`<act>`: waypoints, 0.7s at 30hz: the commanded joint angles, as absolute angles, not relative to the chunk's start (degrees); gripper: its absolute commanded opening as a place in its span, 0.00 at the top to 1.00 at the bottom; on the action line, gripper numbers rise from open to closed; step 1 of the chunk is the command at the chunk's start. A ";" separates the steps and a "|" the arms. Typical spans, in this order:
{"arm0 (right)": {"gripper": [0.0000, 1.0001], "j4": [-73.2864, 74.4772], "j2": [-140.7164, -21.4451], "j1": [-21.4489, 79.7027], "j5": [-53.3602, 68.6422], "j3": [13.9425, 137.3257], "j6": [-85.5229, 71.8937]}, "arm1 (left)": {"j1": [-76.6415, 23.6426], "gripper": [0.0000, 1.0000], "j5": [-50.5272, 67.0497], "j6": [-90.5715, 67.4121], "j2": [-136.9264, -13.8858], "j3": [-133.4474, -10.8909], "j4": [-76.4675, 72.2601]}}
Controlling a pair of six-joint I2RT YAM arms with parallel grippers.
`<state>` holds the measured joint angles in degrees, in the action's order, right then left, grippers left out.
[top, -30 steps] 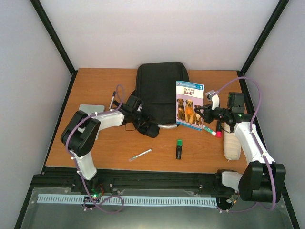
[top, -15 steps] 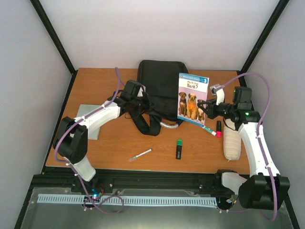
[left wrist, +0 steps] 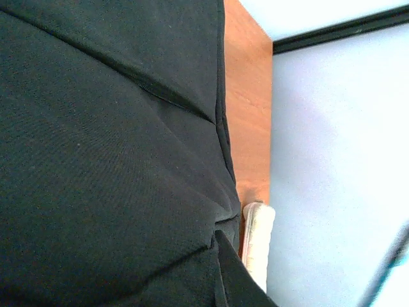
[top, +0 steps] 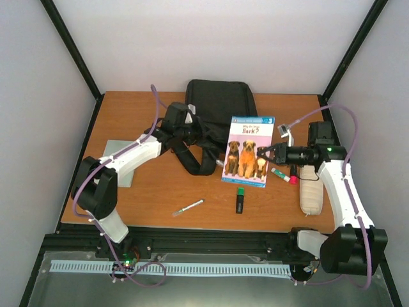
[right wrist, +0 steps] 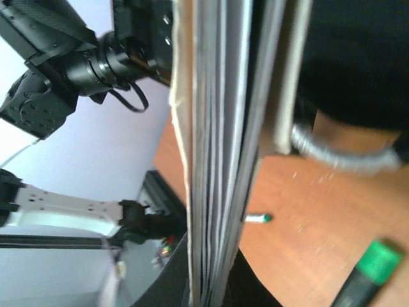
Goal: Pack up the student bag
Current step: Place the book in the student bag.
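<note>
The student bag (top: 220, 105), a large black fabric pack, lies at the back middle of the table, one strap (top: 195, 158) trailing toward me. My left gripper (top: 186, 128) is shut on the bag's left side. In the left wrist view black bag fabric (left wrist: 108, 160) fills the left half or so of the frame, a dark fingertip showing at the bottom. My right gripper (top: 268, 153) is shut on the right edge of a dog picture book (top: 248, 160), held over the bag's near end. In the right wrist view the book (right wrist: 223, 128) is edge-on between my right gripper's jaws (right wrist: 214, 281), the bag's grey handle (right wrist: 339, 153) behind it.
On the table lie a white marker (top: 188, 207), a green-capped highlighter (top: 240, 200), a pink-ended marker (top: 284, 175), a cream pouch (top: 311, 190) at the right edge and a grey pad (top: 121, 157) under the left arm. Black frame posts stand at the back corners.
My left gripper moved back along the bag's left side and shut on it. My right gripper swung the book left and nearer, tilting it flatter.
</note>
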<state>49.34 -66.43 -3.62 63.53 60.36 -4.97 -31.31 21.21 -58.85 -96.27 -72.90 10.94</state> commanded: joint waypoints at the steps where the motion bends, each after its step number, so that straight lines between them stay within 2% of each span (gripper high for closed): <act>1: 0.97 51.16 -67.12 -3.78 71.84 53.23 -15.01 | -31.66 0.99 17.58 -63.96 -93.95 -68.78 -1.49; 5: 0.97 45.75 -65.77 -3.62 74.12 42.33 -23.16 | -31.73 0.99 16.09 -66.12 -92.99 -64.58 -6.35; 12: 0.97 34.35 -65.31 -1.55 77.29 31.89 -36.20 | -31.68 0.99 17.30 -66.49 -93.10 -63.47 -9.49; 16: 0.97 29.79 -66.37 -1.38 77.32 31.53 -37.88 | -31.71 0.99 18.63 -66.18 -93.19 -64.57 -9.19; 21: 0.97 30.35 -69.64 -1.39 77.84 36.68 -33.75 | -31.70 0.99 18.62 -65.46 -91.65 -64.40 -8.00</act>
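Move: The right hand already holds the book by its right side. The bag's mouth lies about 13 cm to its left, 7 cm ahead and some 20 cm below. The green-capped highlighter is about 8 cm back and 7 cm left of the hand, and the glue stick 3 cm ahead and 12 cm right, both roughly 25 cm below. From the left hand, the mouth is about 9 cm right, 5 cm back and 14 cm below. Still pinching the book, the right hand swoops down about 12 cm and back some 7 cm in front of the bag, tipping the book's far edge down about 40 degrees towards the mouth, then eases forward a centimetre. The left fingers stay shut on the raised rim of the bag and sink a couple of centimetres. ##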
